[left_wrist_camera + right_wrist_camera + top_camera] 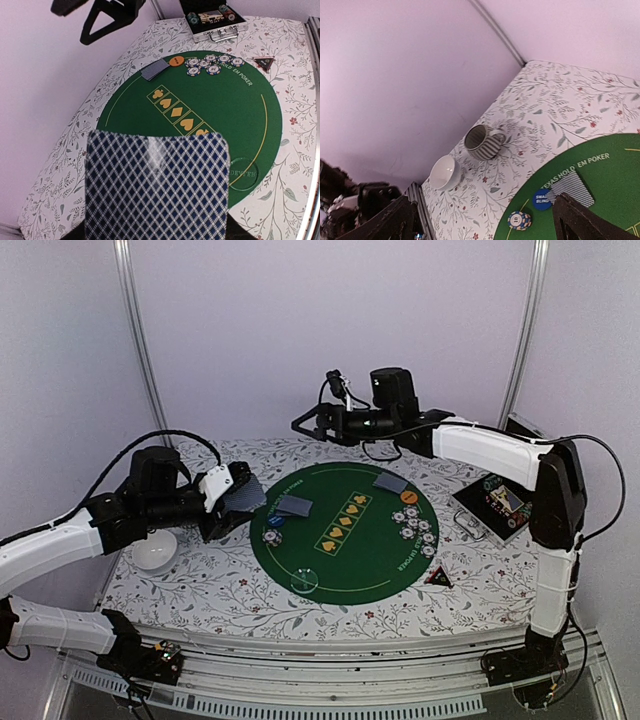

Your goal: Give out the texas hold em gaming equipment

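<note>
My left gripper (232, 503) is shut on a stack of blue-diamond-backed playing cards (157, 185), held above the left edge of the round green mat (350, 558); the stack hides its fingers in the left wrist view. Two small card piles lie on the mat, one at the left (295, 505) and one at the far right (391, 482). Beside the left pile are a blue button (542, 198) and a chip stack (519, 220). An orange button (408, 497) and several chips (417, 530) lie at the right. My right gripper (305, 424) is open and empty, high above the mat's far edge.
A striped mug (484, 142) and a white bowl (445, 172) stand on the floral cloth left of the mat. An open metal chip case (495, 505) sits at the right, and a black triangular piece (438, 578) lies near the mat's right front edge.
</note>
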### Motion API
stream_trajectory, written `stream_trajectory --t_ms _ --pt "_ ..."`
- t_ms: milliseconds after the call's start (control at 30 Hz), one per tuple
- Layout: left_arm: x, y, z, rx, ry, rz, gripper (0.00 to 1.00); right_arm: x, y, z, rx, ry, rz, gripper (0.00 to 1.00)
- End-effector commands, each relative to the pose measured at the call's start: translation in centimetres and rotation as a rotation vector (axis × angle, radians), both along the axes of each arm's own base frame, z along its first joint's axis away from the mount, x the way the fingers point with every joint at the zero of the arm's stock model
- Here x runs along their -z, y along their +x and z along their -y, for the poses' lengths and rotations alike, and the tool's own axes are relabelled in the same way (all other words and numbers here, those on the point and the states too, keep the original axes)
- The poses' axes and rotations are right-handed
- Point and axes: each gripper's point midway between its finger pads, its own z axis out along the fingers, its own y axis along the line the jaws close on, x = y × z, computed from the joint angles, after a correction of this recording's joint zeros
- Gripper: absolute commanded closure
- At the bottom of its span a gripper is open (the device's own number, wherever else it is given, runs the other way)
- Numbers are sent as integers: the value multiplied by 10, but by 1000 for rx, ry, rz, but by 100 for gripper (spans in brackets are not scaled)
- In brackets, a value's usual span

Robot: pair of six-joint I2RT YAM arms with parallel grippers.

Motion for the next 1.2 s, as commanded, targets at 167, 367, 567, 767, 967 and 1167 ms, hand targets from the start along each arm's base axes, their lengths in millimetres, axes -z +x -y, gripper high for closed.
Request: stream_trajectory --t_ms 167,367,567,767,967,1167 --pt "-7 -3 4 27 -21 26 44 -9 -125 -53 -493 24 127 1" --pt "-7 -2 3 23 -21 28 44 11 -147 -76 -599 31 60 4" --pt "-7 -2 4 27 -22 26 44 33 -151 -93 -609 6 19 8" --pt "-8 -2 3 21 -22 29 44 50 -124 -94 -524 -42 -57 28" --pt "-9 -3 3 21 -26 36 44 41 -112 -70 -459 -83 -27 29" --pt "-8 -2 3 22 -25 29 44 34 -116 -64 -462 -107 -5 35"
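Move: The deck held in the left gripper lies about 16 cm back from the right hand, 11 cm to its left and 6 cm lower; from the left hand point the deck's middle is roughly 3 cm ahead and 3 cm to the right, 1 cm lower. The dealt card pair on the mat is some 4 cm ahead and 5 cm left of the right hand, 22 cm below. The small blind button is 4 cm back of that pair and 4 cm left of it. Swing the right gripper back some 14 cm and left about 9 cm to the deck, rising slightly then sinking, turning it about 30 degrees counter-clockwise while the left gripper holds the deck still. Partly close the fingers, lay one fingertip on the patterned back of the top card, then drag it forward and right about 2 cm, away from the left gripper. ##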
